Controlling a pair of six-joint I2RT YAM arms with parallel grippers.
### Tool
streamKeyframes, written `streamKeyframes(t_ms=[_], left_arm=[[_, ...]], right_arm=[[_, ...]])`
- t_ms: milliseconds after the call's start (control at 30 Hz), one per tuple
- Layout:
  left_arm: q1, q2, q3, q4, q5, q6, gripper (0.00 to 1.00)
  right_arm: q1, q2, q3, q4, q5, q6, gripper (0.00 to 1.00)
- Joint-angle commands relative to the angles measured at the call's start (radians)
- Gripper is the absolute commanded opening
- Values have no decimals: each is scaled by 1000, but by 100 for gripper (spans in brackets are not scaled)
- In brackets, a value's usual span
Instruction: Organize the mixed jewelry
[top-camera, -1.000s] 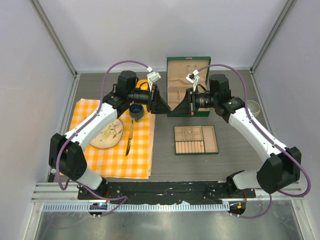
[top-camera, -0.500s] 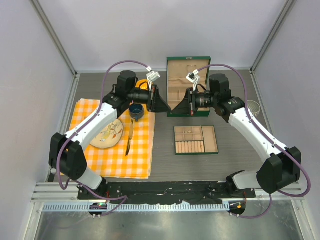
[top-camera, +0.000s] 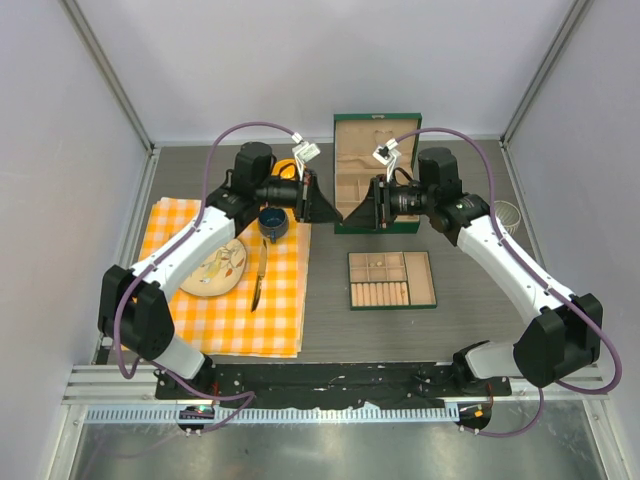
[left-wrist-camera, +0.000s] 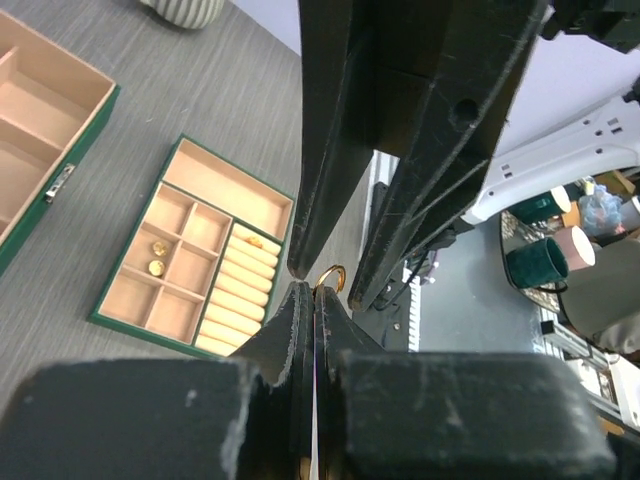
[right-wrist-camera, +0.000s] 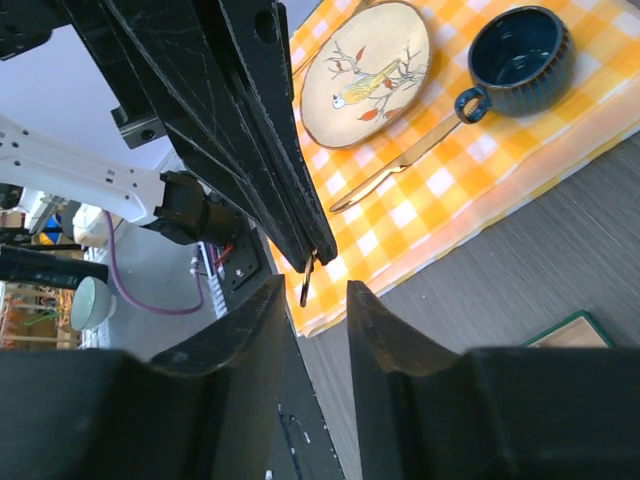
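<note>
A small gold ring (left-wrist-camera: 331, 272) of the mixed jewelry hangs in the air between the two gripper tips. My left gripper (left-wrist-camera: 312, 290) is shut on its lower edge. In the right wrist view the ring (right-wrist-camera: 306, 283) dangles from the left gripper (right-wrist-camera: 318, 250), between the spread fingers of my right gripper (right-wrist-camera: 314, 290), which is open and not touching it. From above, the left gripper (top-camera: 335, 212) and right gripper (top-camera: 350, 212) meet tip to tip in front of the open green box (top-camera: 365, 150). Two gold pieces (left-wrist-camera: 157, 258) lie in the green compartment tray (left-wrist-camera: 228, 185).
An orange checked cloth (top-camera: 240, 320) at the left carries a bird-painted plate (top-camera: 214, 267), a blue cup (top-camera: 273, 222) and a knife (top-camera: 256, 285). The green tray (top-camera: 392, 262) lies at centre right. A white ribbed cup (top-camera: 508, 215) stands by the right wall.
The left gripper has closed on the ring and the right gripper has opened off it. Both arms stay in place.
</note>
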Motion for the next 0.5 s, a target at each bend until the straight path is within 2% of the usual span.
streamKeyframes(t_ms=[0,33,233,267,333,367,467], left_arm=[[1,-26,3,-43,-145,23,0],[1,-29,6,-66,-244,52,0],[-39,-40,-34,-179,-571,63,0],[-54,-50,-43,-185,-646,66,0],[-103,-52,-46,-209,-699,58,0],[-120,-46,-42,-221,-714,50,0],[-200,-15,-3,-275,-819,23,0]], right_arm=[[-20,-21,35,-9,93,-21,41],[-33,-21,41,-11,133,-19,45],[-154,-20,113,-30,279,-2,50],[-164,-20,129,-40,350,-14,52],[-181,-23,141,-72,424,-60,52],[-183,-26,144,-80,529,-73,53],[-197,-21,133,-101,704,-116,55]])
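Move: The ring is already in the left fingertips, with the parted right fingertips still around it. The jewelry tray with the ring rolls is about 11 cm to the left hand's right, level with it fore and aft, and some 28 cm below; the blue mug is 16 cm ahead and 16 cm to the left. From the right hand, the open green box lies about 23 cm ahead, 11 cm to the right and 26 cm below, with the same tray 11 cm to its right. Downward, about 8 cm, the left hand carries the ring away from the handover towards the tray, drifting forward up to 5 cm before easing back slightly, its fingers tipping down and swinging some 25 degrees counter-clockwise while they keep their pinch. The right hand opens wider and draws off the ring, forward and right some 14 cm towards the green box, turning clockwise. ##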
